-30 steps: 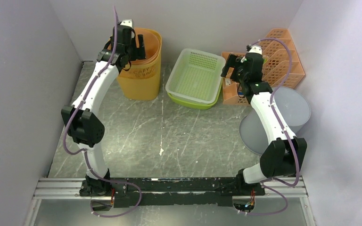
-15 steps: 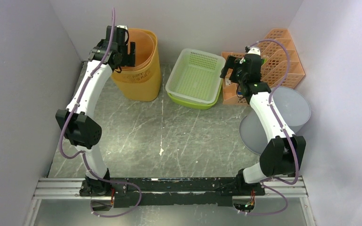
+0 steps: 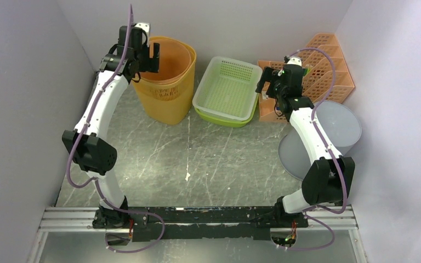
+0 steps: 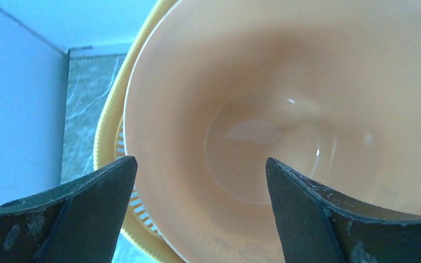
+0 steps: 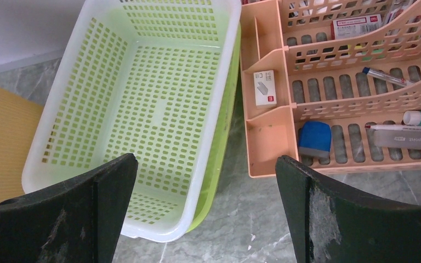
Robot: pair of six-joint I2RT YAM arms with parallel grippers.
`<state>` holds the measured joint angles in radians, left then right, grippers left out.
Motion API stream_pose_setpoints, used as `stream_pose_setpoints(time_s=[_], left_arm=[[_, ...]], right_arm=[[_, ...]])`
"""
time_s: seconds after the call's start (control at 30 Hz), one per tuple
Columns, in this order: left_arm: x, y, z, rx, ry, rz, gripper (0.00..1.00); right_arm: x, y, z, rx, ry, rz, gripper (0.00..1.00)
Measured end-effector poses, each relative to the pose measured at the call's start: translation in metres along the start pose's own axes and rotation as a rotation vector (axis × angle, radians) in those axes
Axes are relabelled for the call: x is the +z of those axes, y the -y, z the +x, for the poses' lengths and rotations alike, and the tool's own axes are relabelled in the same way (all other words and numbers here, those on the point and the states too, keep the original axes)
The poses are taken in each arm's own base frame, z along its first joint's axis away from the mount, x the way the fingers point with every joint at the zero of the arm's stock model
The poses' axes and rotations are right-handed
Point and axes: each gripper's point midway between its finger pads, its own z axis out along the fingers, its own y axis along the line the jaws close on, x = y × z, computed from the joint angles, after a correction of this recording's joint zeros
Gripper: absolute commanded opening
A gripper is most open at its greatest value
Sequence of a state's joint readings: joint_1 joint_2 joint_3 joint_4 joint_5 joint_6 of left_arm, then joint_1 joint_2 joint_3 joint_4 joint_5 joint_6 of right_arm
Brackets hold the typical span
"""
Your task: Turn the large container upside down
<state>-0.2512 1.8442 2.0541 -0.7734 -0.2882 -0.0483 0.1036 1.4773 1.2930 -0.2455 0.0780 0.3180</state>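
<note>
A tall orange bin [image 3: 167, 98], a smooth peach inner bin [image 3: 172, 60] nested in a perforated yellow-orange basket, stands upright at the back left. My left gripper [image 3: 152, 57] is open and hovers over its left rim. In the left wrist view the gripper [image 4: 200, 160] looks down into the peach bin [image 4: 285, 109]; the left finger sits outside the rim and the right finger over the inside, touching nothing. My right gripper [image 3: 267, 82] is open and empty, above the gap between the green tray and the organizer [image 5: 206, 158].
A white mesh tray nested in a green one [image 3: 226, 90] sits at the back middle. An orange desk organizer [image 3: 329, 71] with stationery stands at the back right. A grey round tub [image 3: 334, 129] lies at the right wall. Walls close in left, back and right.
My left gripper has moved back and left to the orange bin's left rim, and the bin has shifted slightly right. The right arm has hardly moved.
</note>
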Motion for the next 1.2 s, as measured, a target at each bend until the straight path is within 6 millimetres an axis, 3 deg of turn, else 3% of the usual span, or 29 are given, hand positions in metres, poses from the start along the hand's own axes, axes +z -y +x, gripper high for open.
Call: stream_pose_setpoints(time_s=[0.2,0.33,0.4,0.47,0.53,0.6,0.73,0.83,0.93,1.2], left_arm=[[-0.017,0.022,-0.043,-0.047,0.139,0.153,1.00],[-0.040,0.045,-0.093,-0.105,0.269,0.256,1.00],[-0.048,0.062,-0.117,-0.123,0.330,0.291,1.00],[-0.051,0.090,-0.127,-0.130,0.361,0.339,1.00],[-0.045,0.118,-0.121,-0.132,0.341,0.380,1.00],[-0.030,0.148,-0.100,-0.128,0.283,0.415,1.00],[0.001,0.180,-0.060,-0.117,0.175,0.424,1.00],[0.018,0.190,-0.044,-0.117,0.135,0.411,1.00],[0.024,0.191,-0.040,-0.123,0.130,0.388,1.00],[0.021,0.185,-0.046,-0.158,0.168,0.365,1.00]], right_arm=[[0.000,0.000,0.000,0.000,0.001,0.001,1.00],[0.000,0.000,0.000,0.002,0.000,0.000,1.00],[0.000,0.000,0.000,0.004,0.000,0.000,1.00],[0.000,0.000,-0.001,0.005,0.000,0.001,1.00],[-0.001,0.000,-0.003,0.005,0.002,0.003,1.00],[-0.002,-0.001,-0.007,0.005,0.011,0.005,1.00],[-0.003,0.000,-0.015,0.002,0.027,0.013,1.00],[-0.004,0.001,-0.017,-0.004,0.033,0.020,1.00],[-0.004,0.003,-0.017,-0.009,0.034,0.029,1.00],[-0.004,0.005,-0.018,-0.012,0.037,0.037,1.00]])
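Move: The yellow basket, its middle, lies about 7 cm to the right of the left hand, 2 cm nearer the base and some 15 cm below it; the orange container sits nested inside, at the same spot and about 13 cm below the hand. The green tray is some 33 cm to the left hand's right, level with it fore and aft and 23 cm lower. From the right hand, the yellow basket lies roughly 44 cm left, 5 cm ahead and 9 cm below. Over the mouth of the yellow basket and its nested orange container, the left hand swings from the left rim to the right, about 19 cm, in an arch: it first climbs some 12 cm, then sinks back to its starting height, easing about 4 cm forward. Its wrist rolls left side down some 20 degrees and turns somewhat clockwise; the fingers stay wide open, ending on either side of the line of the right rim. ##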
